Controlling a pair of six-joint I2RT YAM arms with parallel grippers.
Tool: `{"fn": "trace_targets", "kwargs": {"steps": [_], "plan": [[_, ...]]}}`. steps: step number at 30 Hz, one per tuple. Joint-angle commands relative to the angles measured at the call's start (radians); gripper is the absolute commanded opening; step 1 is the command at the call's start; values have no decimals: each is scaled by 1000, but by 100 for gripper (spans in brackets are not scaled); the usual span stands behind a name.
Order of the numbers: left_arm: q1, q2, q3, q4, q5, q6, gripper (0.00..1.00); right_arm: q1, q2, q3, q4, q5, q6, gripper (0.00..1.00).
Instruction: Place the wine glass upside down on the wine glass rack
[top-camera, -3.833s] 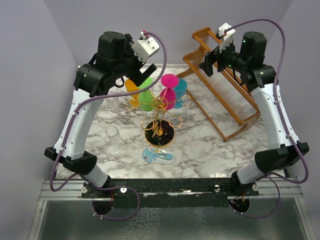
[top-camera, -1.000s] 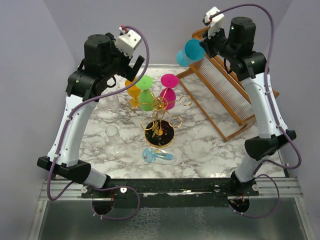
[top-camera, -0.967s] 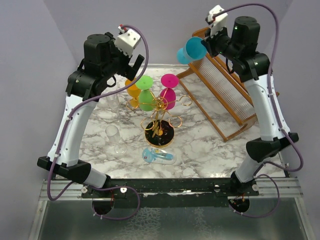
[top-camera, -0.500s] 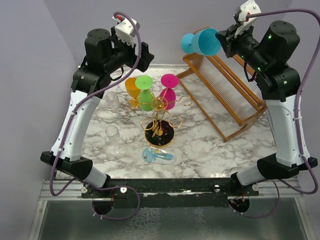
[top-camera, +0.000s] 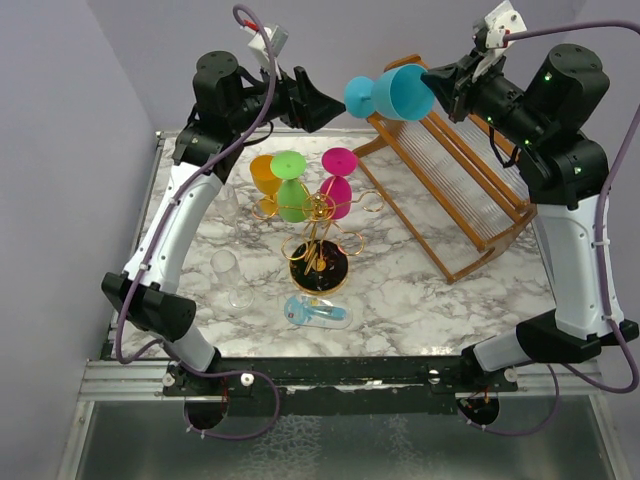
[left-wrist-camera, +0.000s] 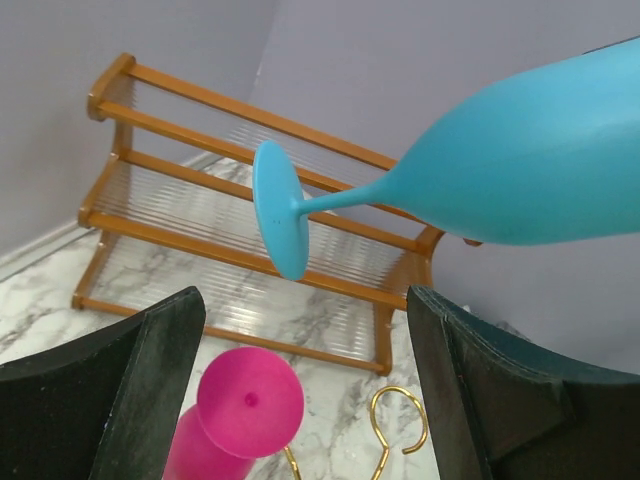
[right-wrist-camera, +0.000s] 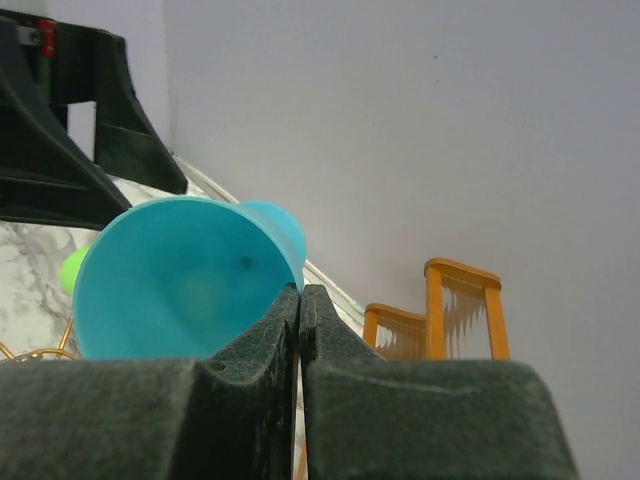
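Note:
A blue wine glass (top-camera: 400, 92) lies sideways high in the air, its foot (top-camera: 358, 97) pointing left. My right gripper (top-camera: 440, 80) is shut on its rim, and the right wrist view shows the rim pinched at the fingertips (right-wrist-camera: 301, 290). My left gripper (top-camera: 335, 108) is open just left of the foot. In the left wrist view the foot (left-wrist-camera: 280, 210) hangs ahead of and above the gap between the fingers, touching neither. Below stands the gold wine glass rack (top-camera: 318, 215) on its black base (top-camera: 318, 272). It carries upside-down orange (top-camera: 265, 172), green (top-camera: 291, 190) and pink (top-camera: 338, 185) glasses.
A large brown wooden slatted rack (top-camera: 450, 180) leans at the back right. Two clear glasses (top-camera: 228, 275) (top-camera: 228, 205) stand on the marble at left. A flat clear packet with a blue thing in it lies in front of the gold rack's base.
My left arm has swung right and up toward the blue glass's foot, its jaws narrowing a little. My right arm has lifted the blue glass, turning it sideways.

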Motion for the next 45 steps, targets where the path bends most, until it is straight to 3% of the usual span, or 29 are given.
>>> {"fn": "trace_targets", "kwargs": {"steps": [1, 7, 15, 29, 32, 36, 45], "plan": [[6, 25, -13, 119, 112, -135, 83, -4, -31, 12, 8, -89, 30, 1], [6, 37, -42, 154, 138, -183, 71, -5, -31, 15, 4, -140, 41, 1], [6, 45, -66, 200, 181, -226, 42, -7, -31, 17, 4, -162, 46, 1], [7, 52, -76, 220, 202, -257, 11, -8, -31, 10, 5, -182, 46, 1], [7, 52, -81, 241, 210, -273, 0, -9, -31, 6, 6, -182, 43, 1], [10, 45, -87, 260, 214, -279, 0, -8, -36, -9, 6, -181, 30, 2], [75, 7, -76, 222, 160, -222, 0, -8, -64, -46, -7, -140, -12, 35]]}}
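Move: The blue wine glass is held by its rim in the right hand, its foot about 12 cm to that hand's left and 2 cm below. From the open left hand the foot lies some 6 cm right, 2 cm ahead and 2 cm above. Below the left hand by 17 cm and 2 cm back stand the upturned magenta glass, 3 cm right, and green glass, 7 cm left; the wine glass rack's middle is 10 cm back, 1 cm left, 25 cm down. Left eases 2 cm right-down, pinching the foot that right carries 3 cm back-left before opening at the rim. ##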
